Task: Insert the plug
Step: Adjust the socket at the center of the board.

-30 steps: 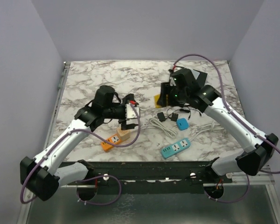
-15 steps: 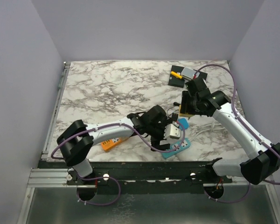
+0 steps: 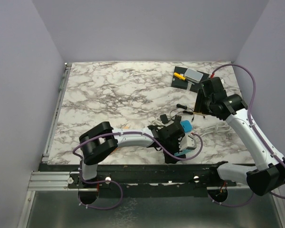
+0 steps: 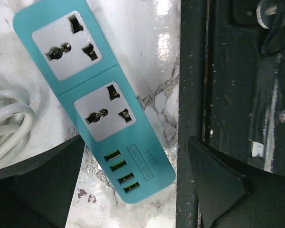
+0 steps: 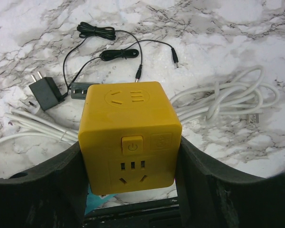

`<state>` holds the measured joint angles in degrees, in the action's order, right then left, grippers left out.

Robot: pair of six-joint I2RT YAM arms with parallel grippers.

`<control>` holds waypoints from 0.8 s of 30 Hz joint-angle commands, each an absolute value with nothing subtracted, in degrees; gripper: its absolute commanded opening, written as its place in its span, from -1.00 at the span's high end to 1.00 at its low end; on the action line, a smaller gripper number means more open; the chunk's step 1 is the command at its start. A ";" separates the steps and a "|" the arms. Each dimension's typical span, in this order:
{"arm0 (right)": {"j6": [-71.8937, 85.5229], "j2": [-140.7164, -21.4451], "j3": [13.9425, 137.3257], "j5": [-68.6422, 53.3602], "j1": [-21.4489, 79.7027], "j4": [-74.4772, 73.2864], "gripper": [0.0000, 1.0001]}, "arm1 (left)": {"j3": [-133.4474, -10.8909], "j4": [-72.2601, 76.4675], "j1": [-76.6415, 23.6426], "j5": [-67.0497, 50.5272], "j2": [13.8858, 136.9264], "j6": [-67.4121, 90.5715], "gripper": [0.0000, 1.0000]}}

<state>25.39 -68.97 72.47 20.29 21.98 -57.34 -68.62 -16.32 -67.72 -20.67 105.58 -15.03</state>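
Observation:
In the left wrist view a teal power strip point(image 4: 95, 99) with two sockets and a row of USB ports lies flat by the table's front edge. My left gripper point(image 4: 133, 190) hangs over its USB end, open, one finger on each side and neither touching it. From above, that gripper point(image 3: 178, 145) covers most of the strip point(image 3: 181, 153). My right gripper point(image 5: 130, 178) is shut on a yellow cube socket point(image 5: 130, 133), held above the table. Below it lies a small black plug point(image 5: 44, 92) with two pins, also seen from above as a plug point(image 3: 164, 117).
A thin black cable point(image 5: 118, 52) and a bundle of white cable point(image 5: 228, 102) lie around the plug. A light-blue adapter point(image 3: 185, 126) sits beside the teal strip. A black pad point(image 3: 183, 81) with a yellow and a grey item is at the back right. The black front rail point(image 4: 192, 95) runs beside the strip.
My left arm has swung right and forward, from the orange strip to over the teal strip, its jaws narrowing slightly. The right gripper carried the yellow cube right.

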 commanded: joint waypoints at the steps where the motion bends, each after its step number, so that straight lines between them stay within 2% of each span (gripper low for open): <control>1: 23.62 -66.95 73.92 23.18 21.35 -59.35 0.99 | -71.41 -15.97 -68.00 -14.63 109.03 -12.35 -0.75; 4: 23.29 -66.26 73.92 23.41 21.22 -59.62 0.99 | -72.79 -17.15 -67.99 -11.71 111.07 -12.53 -0.66; 10: 22.62 -66.20 73.59 22.79 21.21 -59.49 0.99 | -71.65 -17.50 -66.37 -8.18 111.59 -10.83 -0.12; 12: 22.42 -66.31 73.36 22.28 21.17 -59.19 0.99 | -70.53 -17.58 -64.97 -8.01 111.24 -10.21 -0.02; 20: 22.05 -67.06 71.70 19.44 21.18 -57.73 0.99 | -69.68 -19.91 -60.08 -8.70 111.50 -13.22 0.11; 24: 21.10 -67.57 71.01 15.39 21.16 -57.84 0.99 | -69.17 -20.85 -60.37 -12.10 110.41 -14.18 0.03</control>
<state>22.41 -67.22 71.75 19.64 21.61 -59.16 -70.89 -15.40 -61.12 -11.75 110.43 -12.27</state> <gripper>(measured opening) 0.633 0.547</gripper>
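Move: The teal socket strip lies almost flat below the open left gripper. Its USB end is nearly under the fingers, and its middle is about 2 cm ahead, 5 cm to the right and 3 cm down. The white cable coil is some 10 cm ahead; the small blue adapter is about 13 cm ahead and 8 cm right. From the right hand, still holding the yellow cube, the strip is roughly 14 cm back, 9 cm left and 20 cm below. Bring the left gripper down the last 2 cm or so over the teal strip's USB half while closing the fingers to pinch its long sides, then drag the strip along the table towards the blue adapter, away from the table's near edge. Travel forward about 7.5 cm in all, turning the hand some 15 degrees counter-clockwise. ##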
